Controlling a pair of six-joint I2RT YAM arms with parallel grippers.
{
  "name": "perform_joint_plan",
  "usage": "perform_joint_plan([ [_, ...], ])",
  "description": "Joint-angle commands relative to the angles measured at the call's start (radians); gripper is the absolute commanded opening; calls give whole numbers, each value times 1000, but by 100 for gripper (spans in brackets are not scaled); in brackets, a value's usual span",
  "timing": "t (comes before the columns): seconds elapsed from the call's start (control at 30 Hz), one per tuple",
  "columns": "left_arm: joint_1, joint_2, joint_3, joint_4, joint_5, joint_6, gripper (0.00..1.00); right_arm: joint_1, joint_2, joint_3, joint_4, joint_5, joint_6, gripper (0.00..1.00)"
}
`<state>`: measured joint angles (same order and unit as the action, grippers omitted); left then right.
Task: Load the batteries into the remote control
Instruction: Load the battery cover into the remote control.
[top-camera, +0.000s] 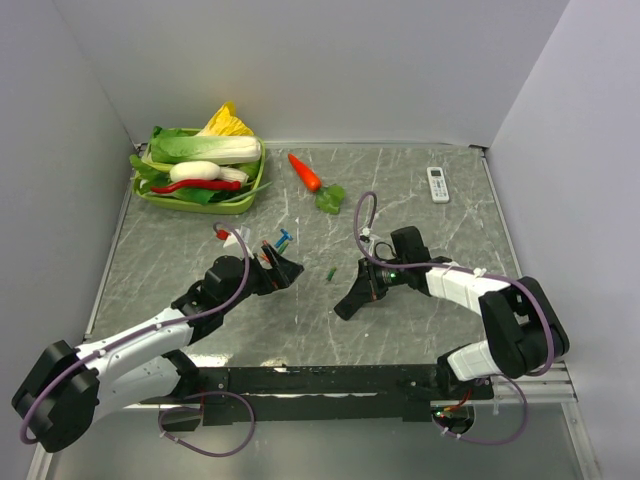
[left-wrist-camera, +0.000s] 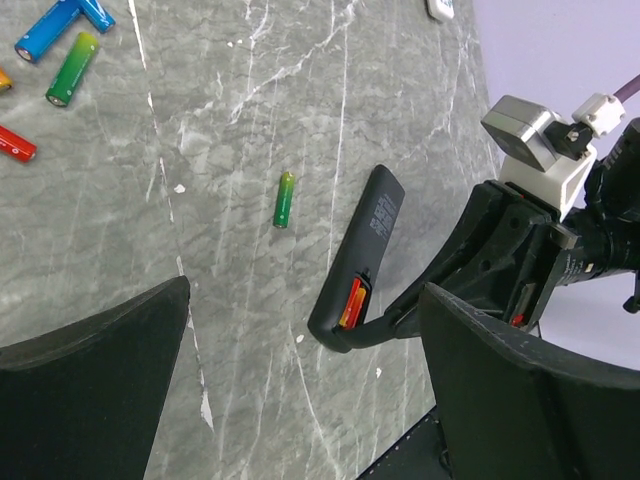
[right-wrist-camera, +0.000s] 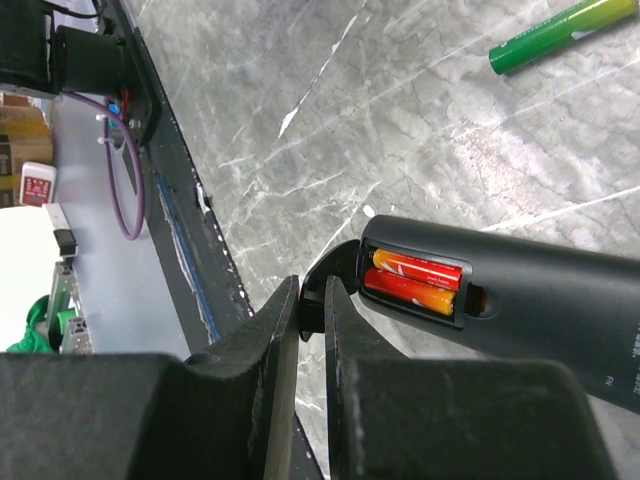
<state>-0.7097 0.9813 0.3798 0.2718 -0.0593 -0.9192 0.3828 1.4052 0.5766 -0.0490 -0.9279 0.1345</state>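
Observation:
The black remote control lies back-up on the marble table, also seen in the top view. Its battery compartment is uncovered, with two red-orange batteries side by side inside. My right gripper is shut on a thin black battery cover that still meets the remote's end. A green battery lies loose beside the remote. More batteries in blue, green and red lie further left. My left gripper hangs open over the table, apart from the remote, nothing between its fingers.
A green tray of vegetables stands at the back left. A carrot and a leafy green piece lie behind the arms. A white remote lies at the back right. Walls enclose the table on three sides.

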Motion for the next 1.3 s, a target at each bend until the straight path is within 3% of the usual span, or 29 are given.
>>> perform_joint_plan([
  [0.0,6,7,30,47,22,10,99,1,35,45,-29,9,-41,6],
  [0.23,6,0,27,44,19,13,99,1,43,51,-37,31,-35,31],
  [0.43,7,-1,25,44,19,13,99,2,31,51,-45,58,-30,42],
  [0.8,9,0,27,43,27,14,99,1,-3,74,-83,123,-30,50],
  [1.03,12,3,31,44,33,19,99,1,-32,83,-115,187,-15,62],
  [1.27,13,7,34,46,38,22,100,4,-57,121,-187,277,-32,66],
])
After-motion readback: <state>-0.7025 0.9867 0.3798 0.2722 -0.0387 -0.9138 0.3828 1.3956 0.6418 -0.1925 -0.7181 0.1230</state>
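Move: The right hand still pinches the battery cover at the near end of the remote, low over the table. The open battery compartment lies about 2 cm ahead of this hand, 1 cm left and 2 cm below. The remote's middle is some 5 cm ahead and 2 cm right, and the loose green battery some 7 cm ahead and 6 cm left. From the idle left hand the compartment is roughly 13 cm right, 5 cm back and 9 cm lower. Open the right gripper from nearly shut to about two thirds, letting go of the battery cover over the remote's compartment. As it opens, sink nearly 2 cm and ease right, then drift forward, ending about 2 cm right and 2 cm forward with a slight rise. Tip the fingertips some 10 degrees further down so that they straddle the cover. ##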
